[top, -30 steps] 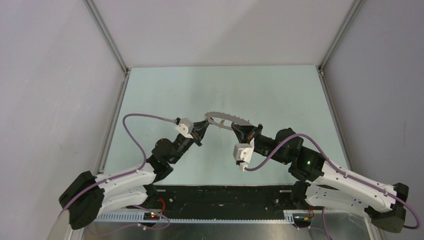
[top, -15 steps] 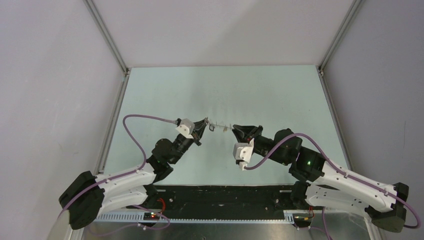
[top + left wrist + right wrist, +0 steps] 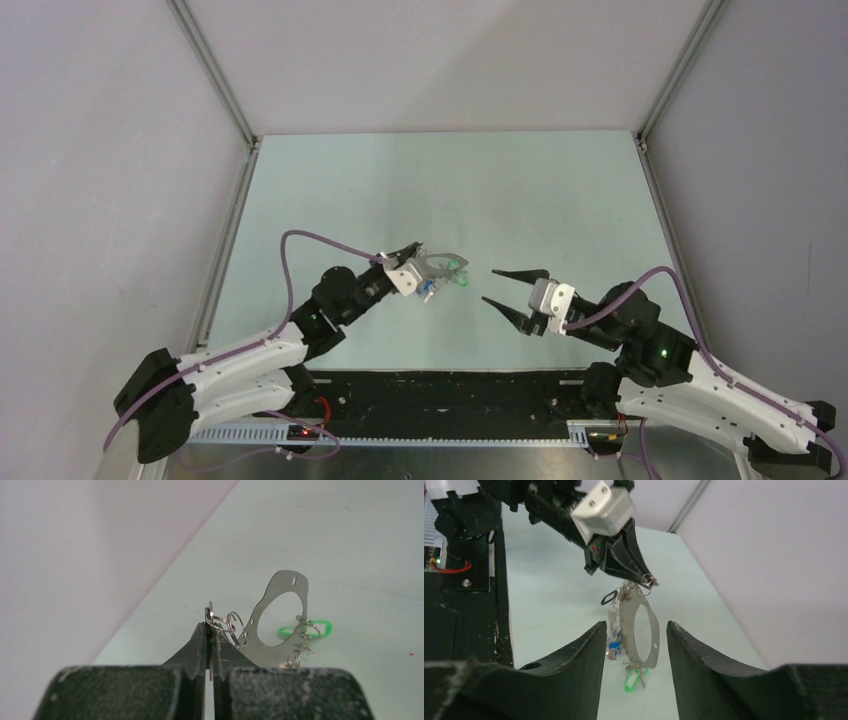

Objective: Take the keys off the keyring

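Observation:
My left gripper (image 3: 408, 257) is shut on a thin silver key (image 3: 210, 616), seen edge-on. Small split rings link that key to the keyring (image 3: 261, 614), a large flat grey metal loop. The keyring (image 3: 441, 262) hangs from the left gripper just above the table. More keys dangle from it: a green tag (image 3: 461, 277), a blue-headed one (image 3: 428, 292) and a black tag (image 3: 608, 598). My right gripper (image 3: 491, 286) is open and empty, apart from the bunch to its right. In the right wrist view the keyring (image 3: 655, 630) and the green tag (image 3: 630, 682) show between the spread fingers (image 3: 574, 670).
The pale green table (image 3: 560, 190) is walled by grey panels at the left, back and right. A black strip (image 3: 450, 385) with the arm bases runs along the near edge.
The right gripper let go of the keyring, opened and pulled back to the right. The left gripper swung the bunch nearer and lower, so it now hangs from that gripper alone.

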{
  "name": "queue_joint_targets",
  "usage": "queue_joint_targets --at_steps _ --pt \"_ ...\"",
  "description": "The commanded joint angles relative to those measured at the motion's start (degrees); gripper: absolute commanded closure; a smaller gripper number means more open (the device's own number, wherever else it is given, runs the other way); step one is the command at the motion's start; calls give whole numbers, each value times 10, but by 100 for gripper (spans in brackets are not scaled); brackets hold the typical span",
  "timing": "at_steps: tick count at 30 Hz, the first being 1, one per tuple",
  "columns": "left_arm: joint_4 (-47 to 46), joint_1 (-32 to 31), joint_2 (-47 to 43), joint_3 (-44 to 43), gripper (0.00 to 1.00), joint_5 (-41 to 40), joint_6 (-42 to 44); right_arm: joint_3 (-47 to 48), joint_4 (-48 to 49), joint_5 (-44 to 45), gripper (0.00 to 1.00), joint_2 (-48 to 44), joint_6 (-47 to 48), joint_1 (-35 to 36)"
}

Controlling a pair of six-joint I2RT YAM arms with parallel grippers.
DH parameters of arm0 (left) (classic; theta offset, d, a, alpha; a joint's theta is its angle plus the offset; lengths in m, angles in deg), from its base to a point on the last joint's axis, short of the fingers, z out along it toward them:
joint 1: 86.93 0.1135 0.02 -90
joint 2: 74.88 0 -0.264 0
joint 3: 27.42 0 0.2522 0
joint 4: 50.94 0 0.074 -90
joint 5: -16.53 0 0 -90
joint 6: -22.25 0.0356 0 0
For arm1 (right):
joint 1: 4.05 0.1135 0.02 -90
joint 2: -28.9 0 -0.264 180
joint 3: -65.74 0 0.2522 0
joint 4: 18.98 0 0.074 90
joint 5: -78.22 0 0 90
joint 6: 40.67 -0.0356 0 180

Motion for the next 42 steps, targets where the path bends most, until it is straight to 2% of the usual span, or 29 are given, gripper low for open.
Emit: queue_joint_targets --at_steps 1,6,9,11,15,17,20,24,28,31,34,38,42 --pt "60 -9 -19 -107 100 82 66 -3 28 -9 49 18 -99 -44" --pt "272 -32 -3 -249 100 101 64 -3 88 -80 55 41 -187 -152" --pt "447 -44 23 -335 100 73 49 -3 137 -129 59 54 -232 -205" --pt "515 -48 44 -408 100 -18 7 -3 162 -169 60 66 -245 -231" --pt "611 -48 82 -480 100 -180 -107 -2 190 -207 61 95 -230 -246" --pt "615 -48 77 -467 100 -196 -121 -2 201 -210 62 113 -219 -249" --pt "574 -48 60 -433 100 -195 -101 -2 224 -217 63 149 -221 -256" --pt "509 -48 58 -393 100 -256 -131 -2 286 -239 67 191 -231 -263" --pt "454 -48 47 -358 100 -312 -218 -2 334 -256 67 230 -232 -263" --pt "440 -49 17 -335 100 -278 -214 -2 359 -267 68 257 -231 -262" --pt "413 -49 -10 -312 100 -280 -227 -2 381 -274 68 273 -232 -262" --pt "392 -50 -15 -308 100 -322 -239 -2 397 -285 69 291 -246 -261" --pt "395 -53 -20 -309 100 -311 -244 -2 402 -294 72 299 -254 -246"
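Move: The keyring plate hangs pinched by its edge loops in the left fingers, its middle roughly 3 cm back, 5 cm right and 6 cm below them. From the left hand, the black clip hangs about 5 cm back and 3 cm down, straight behind; the blue tag is 7 cm back, 2 cm right, 8 cm down; the green tag 5 cm back, 8 cm right, 10 cm down. From the empty right hand the plate's middle lies some 10 cm ahead, 9 cm left and 17 cm lower. The keyring, still pinched in the shut left fingers, is swung up about 12 cm and a little right, then left and down, then up again, the wrist turning counter-clockwise and tipping down. Meanwhile the open right hand reaches some 10 cm forward, then also left, towards the keyring, rolling slightly and narrowing its fingers to about half their gap without touching it. ##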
